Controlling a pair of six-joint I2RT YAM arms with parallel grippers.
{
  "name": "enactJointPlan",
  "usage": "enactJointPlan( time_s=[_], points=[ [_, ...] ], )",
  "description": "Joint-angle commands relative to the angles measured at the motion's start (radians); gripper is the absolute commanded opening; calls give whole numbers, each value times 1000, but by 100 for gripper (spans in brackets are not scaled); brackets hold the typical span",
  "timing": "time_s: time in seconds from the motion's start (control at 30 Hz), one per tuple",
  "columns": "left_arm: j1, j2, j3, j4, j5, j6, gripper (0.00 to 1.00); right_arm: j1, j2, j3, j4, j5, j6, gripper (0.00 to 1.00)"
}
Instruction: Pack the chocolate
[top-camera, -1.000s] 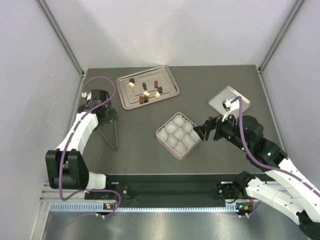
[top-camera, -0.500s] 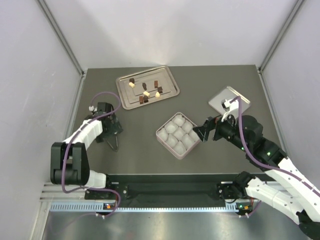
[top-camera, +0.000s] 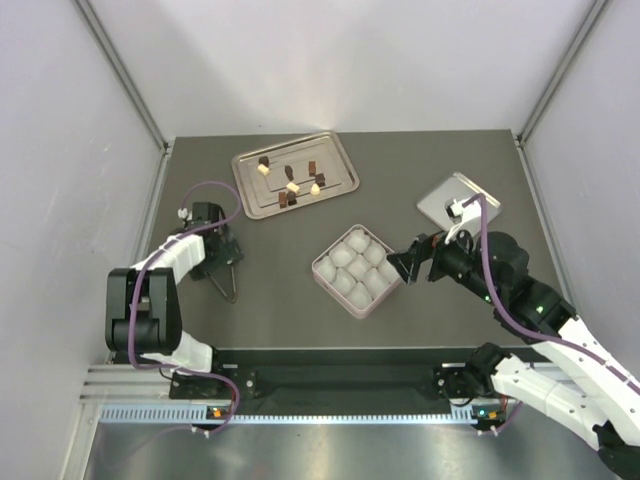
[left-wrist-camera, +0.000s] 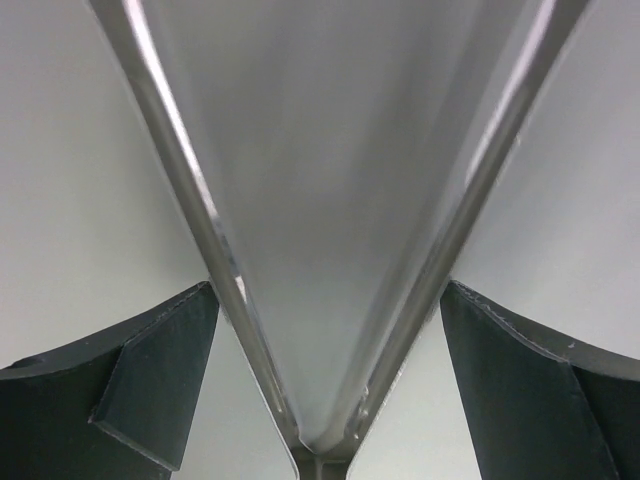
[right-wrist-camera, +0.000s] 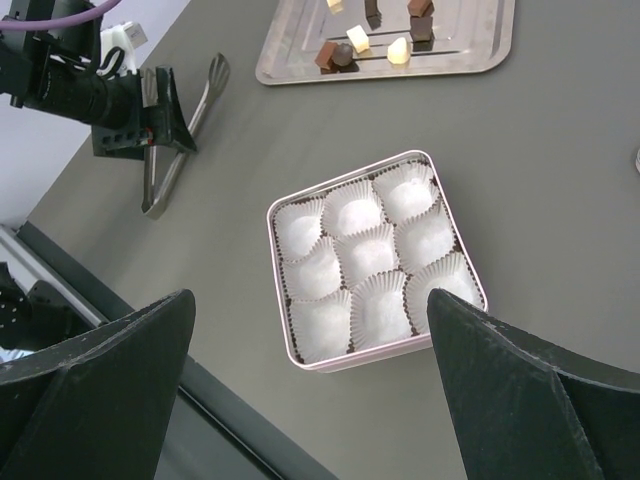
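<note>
Several small pieces of chocolate, dark brown and cream-white, lie on the silver tray at the back; the right wrist view shows the chocolate at its top edge. The pink box of white paper cups sits mid-table. My right gripper hovers open just right of the box, and in its own view the pink box lies between and ahead of the open gripper. My left gripper is low over metal tongs; it stands open, the tongs' arms running between its fingers.
A small square metal lid or tray lies at the right behind my right arm. The tongs lie on the table's left side, near the left wall. The table's near edge runs close below the pink box.
My left arm has folded back and its gripper has come down to the tongs, staying open. The right arm, box and chocolate have not moved.
</note>
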Motion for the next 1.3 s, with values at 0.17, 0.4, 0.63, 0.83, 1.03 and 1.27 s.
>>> enactJointPlan(
  time_s=[0.17,0.4,0.63,0.83,1.03,1.27],
  points=[
    [43,3,1,87,35,36,98,-10,-34,11,27,24,-14,100],
    [43,61,26,71,38,40,93,-10,-29,5,37,26,-17,100],
    [43,15,36,24,45,35,81,-10,-34,14,34,23,-17,100],
    [42,-49,216,-230,29,89,73,-10,-34,29,25,15,-6,100],
    [40,-106,366,-376,87,136,67,-10,-14,35,27,9,20,100],
    [40,-138,444,-462,122,173,59,-10,21,48,20,1,37,100]
  ],
)
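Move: The tongs lie between the left hand's open fingers, their middle about 1 cm ahead and 1 cm below, roughly level sideways, joined end back towards the robot. From that hand the tray's middle is some 21 cm ahead and 18 cm right, and the compartment box about 34 cm right and 3 cm back. For the right hand the tongs lie roughly 42 cm left, 10 cm ahead and 26 cm below. Left fingers close partway on the tongs' two arms, squeezing them together, then lift about 13 cm up. ##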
